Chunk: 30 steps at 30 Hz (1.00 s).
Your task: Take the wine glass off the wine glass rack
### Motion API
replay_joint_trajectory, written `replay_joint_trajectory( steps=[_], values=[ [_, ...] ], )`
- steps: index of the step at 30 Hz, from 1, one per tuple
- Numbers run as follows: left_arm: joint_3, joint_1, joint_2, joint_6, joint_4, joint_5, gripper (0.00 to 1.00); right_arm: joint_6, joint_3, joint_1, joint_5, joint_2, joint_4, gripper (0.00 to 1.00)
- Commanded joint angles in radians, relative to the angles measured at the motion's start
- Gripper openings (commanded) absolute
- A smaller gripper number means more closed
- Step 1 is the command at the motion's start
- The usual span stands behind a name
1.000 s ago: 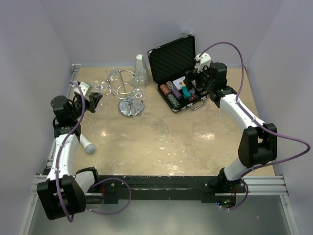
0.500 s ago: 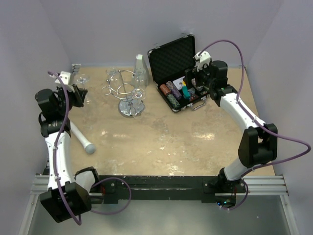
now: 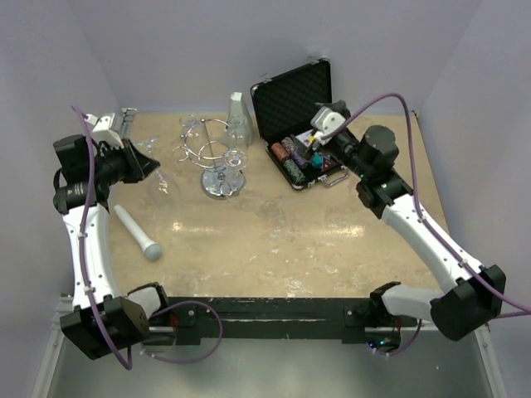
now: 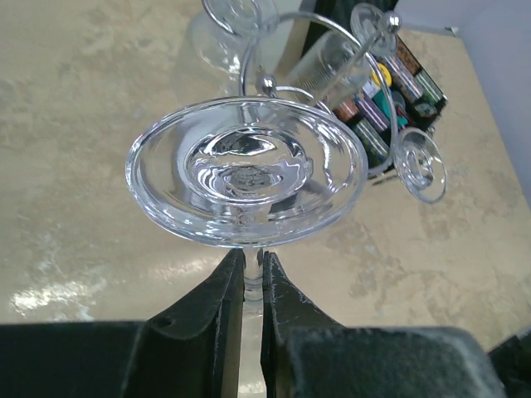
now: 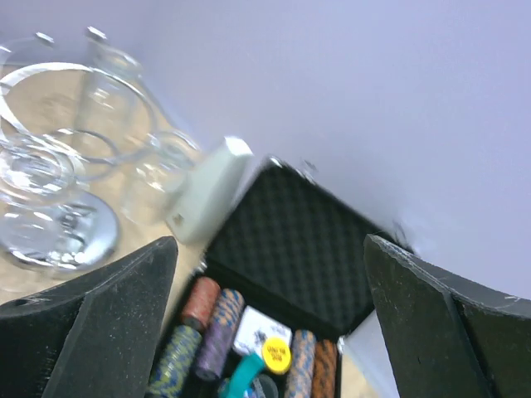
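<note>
In the left wrist view my left gripper [image 4: 251,259] is shut on the stem of a clear wine glass [image 4: 246,181], whose round foot faces the camera just beyond the fingertips. From above, the left gripper [image 3: 149,168] holds the wine glass [image 3: 163,190] over the table to the left of the chrome wine glass rack [image 3: 221,184] and apart from it. Other glasses still hang on the rack [image 4: 266,82]. My right gripper [image 3: 314,143] stands wide open over the open black case, with nothing between its fingers [image 5: 108,315].
An open black case [image 3: 292,93] with poker chips [image 5: 220,327] sits right of the rack. A white bottle-like object [image 3: 237,110] stands behind the rack. A white stick with a grey head [image 3: 137,233] lies on the table near the left arm.
My left gripper drew the wine glass a little to the left, away from the rack, rose slightly and turned. The right arm rose higher and swung its gripper left over the case.
</note>
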Motion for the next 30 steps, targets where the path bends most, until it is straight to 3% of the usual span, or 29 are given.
replay_joint_trajectory(
  steps=[1, 5, 11, 17, 20, 26, 30],
  values=[
    [0.075, 0.014, 0.04, 0.039, -0.223, 0.174, 0.0, -0.167, 0.001, 0.169, 0.081, -0.063, -0.013, 0.98],
    [0.02, 0.026, 0.052, 0.12, -0.328, 0.33, 0.0, -0.196, 0.055, 0.304, 0.202, -0.095, -0.123, 0.98],
    [-0.084, 0.028, 0.074, 0.133, -0.375, 0.43, 0.0, -0.316, 0.069, 0.363, 0.154, -0.106, -0.3, 0.98],
    [-0.204, 0.045, 0.0, -0.046, -0.256, 0.446, 0.0, -0.365, 0.066, 0.397, 0.156, -0.077, -0.283, 0.98],
    [-0.241, 0.046, -0.011, -0.112, -0.227, 0.423, 0.0, -0.481, 0.061, 0.421, 0.104, -0.045, -0.307, 0.98],
    [-0.215, 0.049, 0.083, -0.022, -0.36, 0.432, 0.0, -0.784, -0.049, 0.538, 0.073, -0.006, -0.238, 0.98],
    [-0.233, 0.049, 0.14, -0.017, -0.391, 0.472, 0.0, -0.864, -0.101, 0.614, 0.061, 0.015, -0.171, 0.99]
  ],
)
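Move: The left gripper already holds the wine glass by its stem, clear of the rack; the open right gripper it is to meet is some 34 cm to its right, 7 cm farther out and 10 cm higher. From the left hand, the wine glass rack stands about 13 cm right and 6 cm ahead. From the right hand, the held wine glass is roughly 34 cm left, 8 cm back and 13 cm lower; the chip case lies about 6 cm ahead, 4 cm right and 35 cm below. Bring the left gripper down about 9 cm, back towards the base and to the right, keeping its pinch on the wine glass stem, tipping the fingers downward and rolling its left side down. Meanwhile swing the wide-open right gripper left and back, some 15 cm each, then increasingly down, rolling its left side down and turning counter-clockwise to close in on the glass without touching it. ##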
